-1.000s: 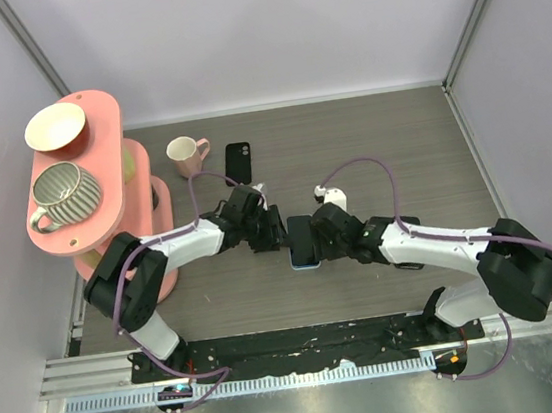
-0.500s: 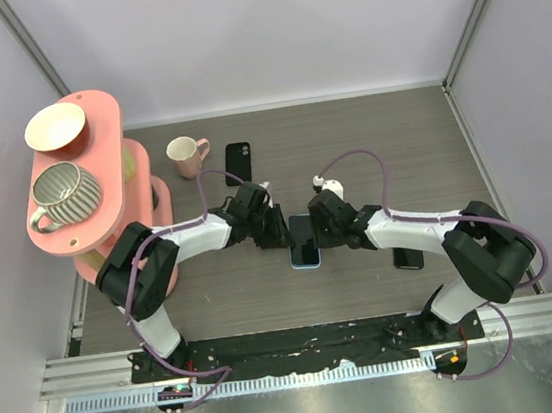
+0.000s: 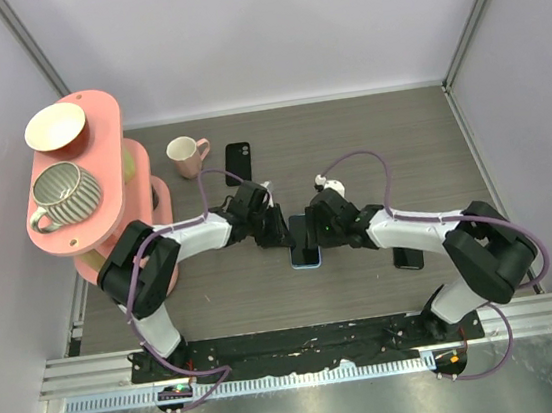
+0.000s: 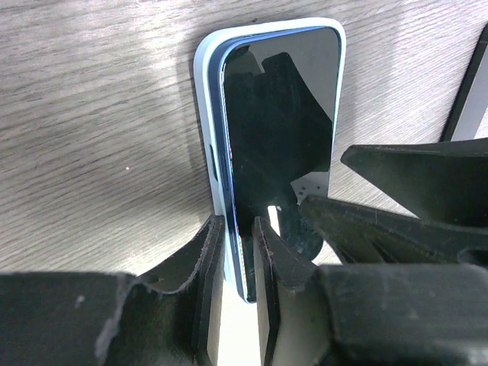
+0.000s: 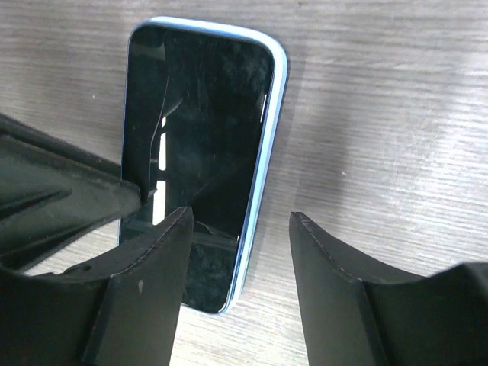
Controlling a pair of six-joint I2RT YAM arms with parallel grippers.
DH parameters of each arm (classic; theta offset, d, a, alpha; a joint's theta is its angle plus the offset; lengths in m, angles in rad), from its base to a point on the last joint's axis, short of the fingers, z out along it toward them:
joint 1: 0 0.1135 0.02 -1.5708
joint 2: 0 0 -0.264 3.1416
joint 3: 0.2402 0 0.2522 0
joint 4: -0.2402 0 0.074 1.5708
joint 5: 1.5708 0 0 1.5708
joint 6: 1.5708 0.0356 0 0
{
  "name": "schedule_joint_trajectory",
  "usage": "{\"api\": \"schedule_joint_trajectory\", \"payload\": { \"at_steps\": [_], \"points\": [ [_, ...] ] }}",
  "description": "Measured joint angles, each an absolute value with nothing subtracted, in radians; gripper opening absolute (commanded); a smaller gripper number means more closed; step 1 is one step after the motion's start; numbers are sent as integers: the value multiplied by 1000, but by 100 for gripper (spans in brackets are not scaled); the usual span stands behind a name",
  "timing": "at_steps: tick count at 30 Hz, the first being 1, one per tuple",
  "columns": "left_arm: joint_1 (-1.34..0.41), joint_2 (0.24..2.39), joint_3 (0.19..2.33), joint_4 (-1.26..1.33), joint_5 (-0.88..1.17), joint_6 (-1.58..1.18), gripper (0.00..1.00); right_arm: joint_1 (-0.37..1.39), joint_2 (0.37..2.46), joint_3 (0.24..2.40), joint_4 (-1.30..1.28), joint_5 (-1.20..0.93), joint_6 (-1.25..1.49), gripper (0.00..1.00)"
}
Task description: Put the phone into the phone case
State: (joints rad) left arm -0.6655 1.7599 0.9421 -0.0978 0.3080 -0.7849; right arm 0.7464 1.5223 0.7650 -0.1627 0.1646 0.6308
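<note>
The phone [image 3: 306, 254] lies screen-up in the middle of the table, black glass with a light-blue rim. In the left wrist view the phone [image 4: 278, 114] is tilted, its left long edge between the fingers of my left gripper [image 4: 238, 225], which is still partly open. My left gripper [image 3: 285, 236] comes at it from the left. My right gripper [image 3: 317, 230] is at the phone's right side. In the right wrist view this gripper [image 5: 240, 217] is open over the phone [image 5: 198, 114], one finger above the screen and the other above the table. The black phone case [image 3: 238, 162] lies apart, farther back to the left.
A pink cup [image 3: 186, 155] stands left of the case. A pink two-tier stand [image 3: 107, 227] at the left edge carries a bowl [image 3: 55, 127] and a striped mug [image 3: 64, 190]. A flat black item [image 3: 408, 257] lies partly under my right forearm.
My left gripper has narrowed onto the phone's left edge. The right arm has folded in toward the phone, and its fingers stand a little wider than half a second ago.
</note>
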Motion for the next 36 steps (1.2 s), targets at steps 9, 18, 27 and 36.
{"api": "schedule_joint_trajectory", "payload": {
  "at_steps": [9,18,27,36],
  "points": [
    [-662,1772,942,-73,334,-804,22,715,1463,678,-99,57,635,73],
    [-661,1785,942,-45,352,-813,22,715,1486,656,22,22,635,74],
    [-650,1790,915,7,381,-839,22,680,1464,620,84,-57,668,77],
    [-632,1798,866,108,436,-910,23,635,1407,501,244,-142,765,77]
  ]
}}
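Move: From the left hand, the phone in its case has its middle roughly 3 cm ahead, 4 cm to the right and 1 cm below; from the right hand it is about 3 cm ahead, 3 cm left and 1 cm below. The face-down phone lies some 25 cm ahead and 10 cm left of the left hand, the pink mug about 28 cm ahead and 22 cm left of it. The loose black phone lies about 22 cm right of the right hand, 1 cm back. The right hand spreads its half-open fingers wide while drawing back just over 1 cm, then shifts nearly 2 cm left and eases up about 1 cm, rolling some 25 degrees so that its fingers lie flatter and point more to the left, the right-hand finger ending against the case's right rim near its near end. Against it the left hand, its opening unchanged, keeps its fingertips on the left long edge of phone and case and creeps about 1 cm to the right, leaning flatter by some 10 degrees. ##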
